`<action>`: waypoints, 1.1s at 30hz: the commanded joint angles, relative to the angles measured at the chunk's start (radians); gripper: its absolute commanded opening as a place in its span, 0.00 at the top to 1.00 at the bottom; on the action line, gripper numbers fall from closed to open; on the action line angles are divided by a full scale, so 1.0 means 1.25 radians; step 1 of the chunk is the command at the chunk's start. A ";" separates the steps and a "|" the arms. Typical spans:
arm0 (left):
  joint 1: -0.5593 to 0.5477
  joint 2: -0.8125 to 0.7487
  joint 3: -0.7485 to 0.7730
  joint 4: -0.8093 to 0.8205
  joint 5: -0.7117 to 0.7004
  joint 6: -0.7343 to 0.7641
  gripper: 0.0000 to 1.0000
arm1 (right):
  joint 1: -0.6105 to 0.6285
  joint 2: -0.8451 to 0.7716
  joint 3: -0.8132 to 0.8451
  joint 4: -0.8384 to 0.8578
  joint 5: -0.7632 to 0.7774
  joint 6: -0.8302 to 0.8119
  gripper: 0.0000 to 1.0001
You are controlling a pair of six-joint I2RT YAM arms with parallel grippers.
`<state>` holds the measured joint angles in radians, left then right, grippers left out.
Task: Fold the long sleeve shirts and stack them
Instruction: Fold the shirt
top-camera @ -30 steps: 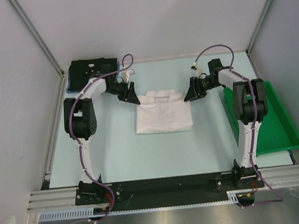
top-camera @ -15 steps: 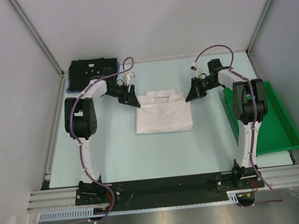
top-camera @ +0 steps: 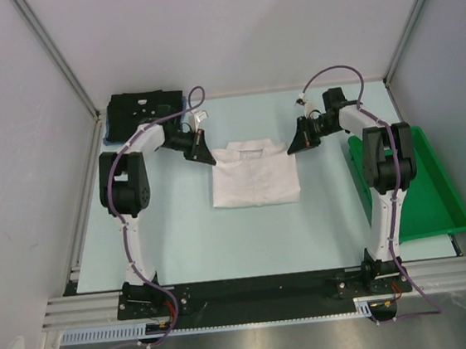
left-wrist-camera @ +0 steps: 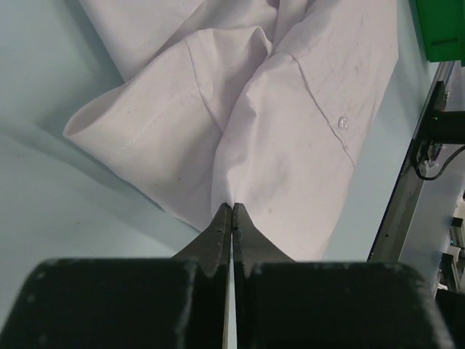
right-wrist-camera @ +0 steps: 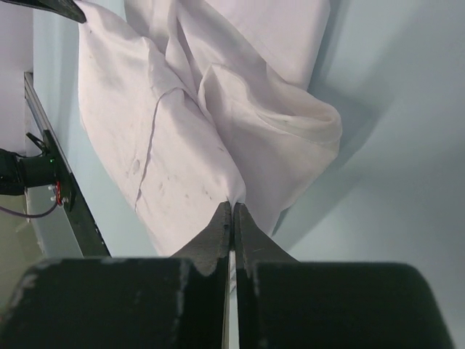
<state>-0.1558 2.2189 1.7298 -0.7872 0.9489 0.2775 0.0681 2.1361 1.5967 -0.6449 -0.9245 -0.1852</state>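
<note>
A folded white long sleeve shirt (top-camera: 254, 175) lies in the middle of the table, collar toward the far side. My left gripper (top-camera: 210, 158) is shut on its far left corner; in the left wrist view the jaws (left-wrist-camera: 232, 208) pinch the white cloth (left-wrist-camera: 290, 145). My right gripper (top-camera: 292, 148) is shut on the far right corner, the cloth (right-wrist-camera: 182, 138) pinched at the tips (right-wrist-camera: 232, 206). A black shirt (top-camera: 144, 107) with small white marks lies folded at the far left corner, on top of something blue (top-camera: 107, 131).
A green plastic tray (top-camera: 423, 196) sits along the right edge of the table beside the right arm. Grey walls stand on three sides. The metal rail with the arm bases (top-camera: 262, 290) runs along the near edge.
Both grippers have moved slightly toward the far side and have shut on the shirt's far corners; the left shut last. The shirt has stayed in place.
</note>
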 commanded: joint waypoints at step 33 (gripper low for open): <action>0.045 0.241 0.365 0.127 -0.052 -0.179 0.99 | -0.016 0.229 0.269 0.296 0.057 0.219 1.00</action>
<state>-0.1051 2.5034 2.1185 -0.6769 0.8825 0.1070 0.0547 2.3993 1.8904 -0.3595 -0.8856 0.0605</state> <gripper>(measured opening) 0.005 0.016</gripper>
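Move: Each hand grips an upper corner of the folded white shirt. The middle of the shirt's rear flap lies roughly 6 cm ahead of the left hand, 10 cm to its right and 3 cm below. From the right hand, the flap's middle is about 6 cm ahead and 12 cm left. The black shirts lie some 25 cm ahead and 21 cm left of the left hand. The green bin's middle is about 15 cm behind and 34 cm right of the right hand. Still pinching the two corners of the white shirt with shut fingers, both hands carry that edge together about 11 cm forward over the rear flap. They arc up some 5 cm on the way, then sink to slightly below their starting height on the flap's far side. Each hand swivels about 10 degrees so its fingers swing a little forward. ##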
